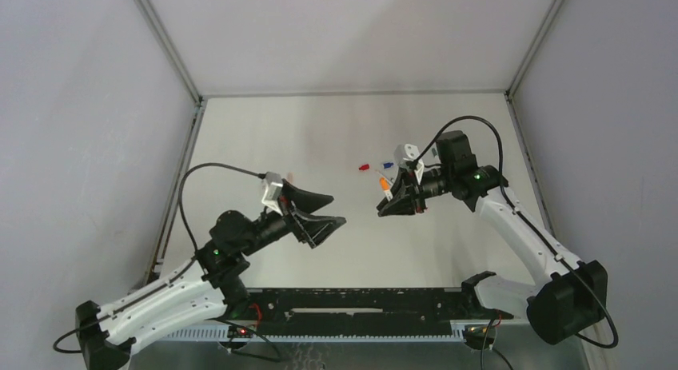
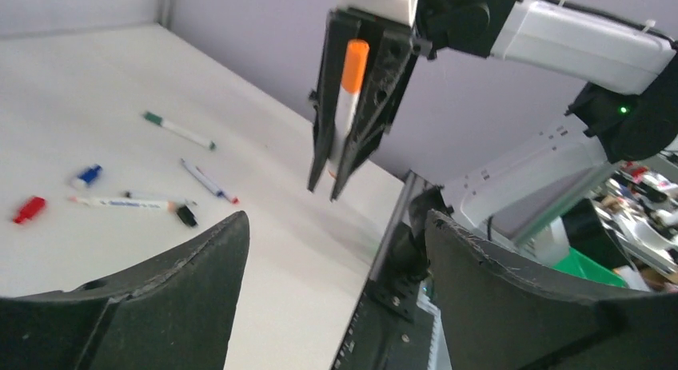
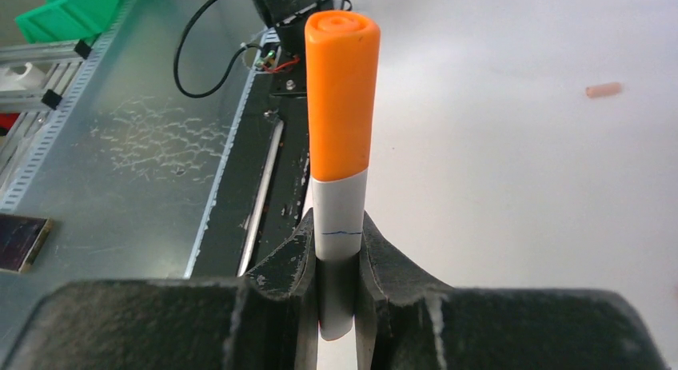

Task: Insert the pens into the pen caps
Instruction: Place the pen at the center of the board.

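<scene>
My right gripper is shut on a white pen that wears the orange cap and holds it above the table. The top view shows this gripper right of centre, with the capped pen in it. My left gripper is open and empty, facing the right gripper across a gap. In the left wrist view a green-tipped pen, a red-tipped pen and a third pen lie on the table with a black cap, a blue cap and a red cap.
A small pinkish stub lies alone on the white table. The black mounting rail runs along the near edge, with a metal surface and cables beyond it. A green bin stands off the table. Grey walls enclose three sides.
</scene>
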You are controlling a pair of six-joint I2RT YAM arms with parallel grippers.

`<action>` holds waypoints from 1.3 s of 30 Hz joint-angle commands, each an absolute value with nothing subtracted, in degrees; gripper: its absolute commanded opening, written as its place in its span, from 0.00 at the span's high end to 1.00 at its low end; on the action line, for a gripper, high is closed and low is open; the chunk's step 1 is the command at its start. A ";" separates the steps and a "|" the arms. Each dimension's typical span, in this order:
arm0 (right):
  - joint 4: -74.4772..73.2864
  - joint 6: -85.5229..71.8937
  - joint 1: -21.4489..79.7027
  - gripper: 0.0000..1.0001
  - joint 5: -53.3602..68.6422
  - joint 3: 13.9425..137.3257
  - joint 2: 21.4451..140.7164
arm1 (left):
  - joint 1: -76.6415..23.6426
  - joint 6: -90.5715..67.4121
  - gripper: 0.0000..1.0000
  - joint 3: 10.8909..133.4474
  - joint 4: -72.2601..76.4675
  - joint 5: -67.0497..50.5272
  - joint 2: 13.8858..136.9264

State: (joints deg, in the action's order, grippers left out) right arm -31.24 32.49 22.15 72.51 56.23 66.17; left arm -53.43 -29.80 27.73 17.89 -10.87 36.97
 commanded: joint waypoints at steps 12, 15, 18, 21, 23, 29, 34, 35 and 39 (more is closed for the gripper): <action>-15.69 11.08 14.64 1.00 41.26 56.69 73.47 | -53.09 -20.46 0.15 21.80 32.37 -0.19 38.45; -13.73 7.28 12.51 1.00 30.16 56.69 75.92 | -53.13 -20.82 0.15 19.94 33.21 2.05 37.76; -12.16 5.06 11.27 1.00 21.46 56.69 78.54 | -53.09 -21.30 0.14 17.86 34.10 3.91 36.52; -11.35 3.60 8.62 0.99 19.07 56.72 81.15 | -53.10 -21.97 0.12 15.66 35.07 5.34 35.31; -12.05 2.99 6.78 0.99 19.26 57.41 83.41 | -53.13 -22.41 0.12 14.51 35.82 5.83 34.80; -16.38 4.14 3.11 0.99 17.88 60.68 90.39 | -53.09 -23.71 0.12 12.46 37.89 5.89 34.93; -18.71 6.04 2.37 0.98 14.12 63.45 95.63 | -53.09 -24.15 0.12 11.70 39.34 5.51 35.47; -19.22 6.39 2.44 0.98 13.62 64.26 96.71 | -53.13 -24.24 0.12 11.64 39.71 5.45 35.63; -20.61 7.70 2.54 0.96 11.25 66.42 100.38 | -53.10 -24.60 0.12 11.39 40.58 5.10 36.28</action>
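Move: The right hand holds the orange-capped pen; the open board it heads for lies about 24 cm ahead, 19 cm to its right and 23 cm below. At board height too, the green pen is some 27 cm ahead and 22 cm right, the blue-and-red pen pair 16 ahead and 14 right, and the blue cap 26 ahead and 1 right. From the left hand, that spot is roughly 26 cm ahead, 35 cm right and 28 cm below. The right hand keeps its grip on the capped orange pen and sweeps it about 23 cm forward and nearly 20 cm to the right towards the clear board beside the green pen, sinking throughout, mostly straight down near the end, while the wrist swings clockwise some 70 degrees and tips so the left-pointing fingers end pointing down and forward. The empty left hand stays wide open and eases some 4 cm forward and down and a little left, turning slightly counter-clockwise. ##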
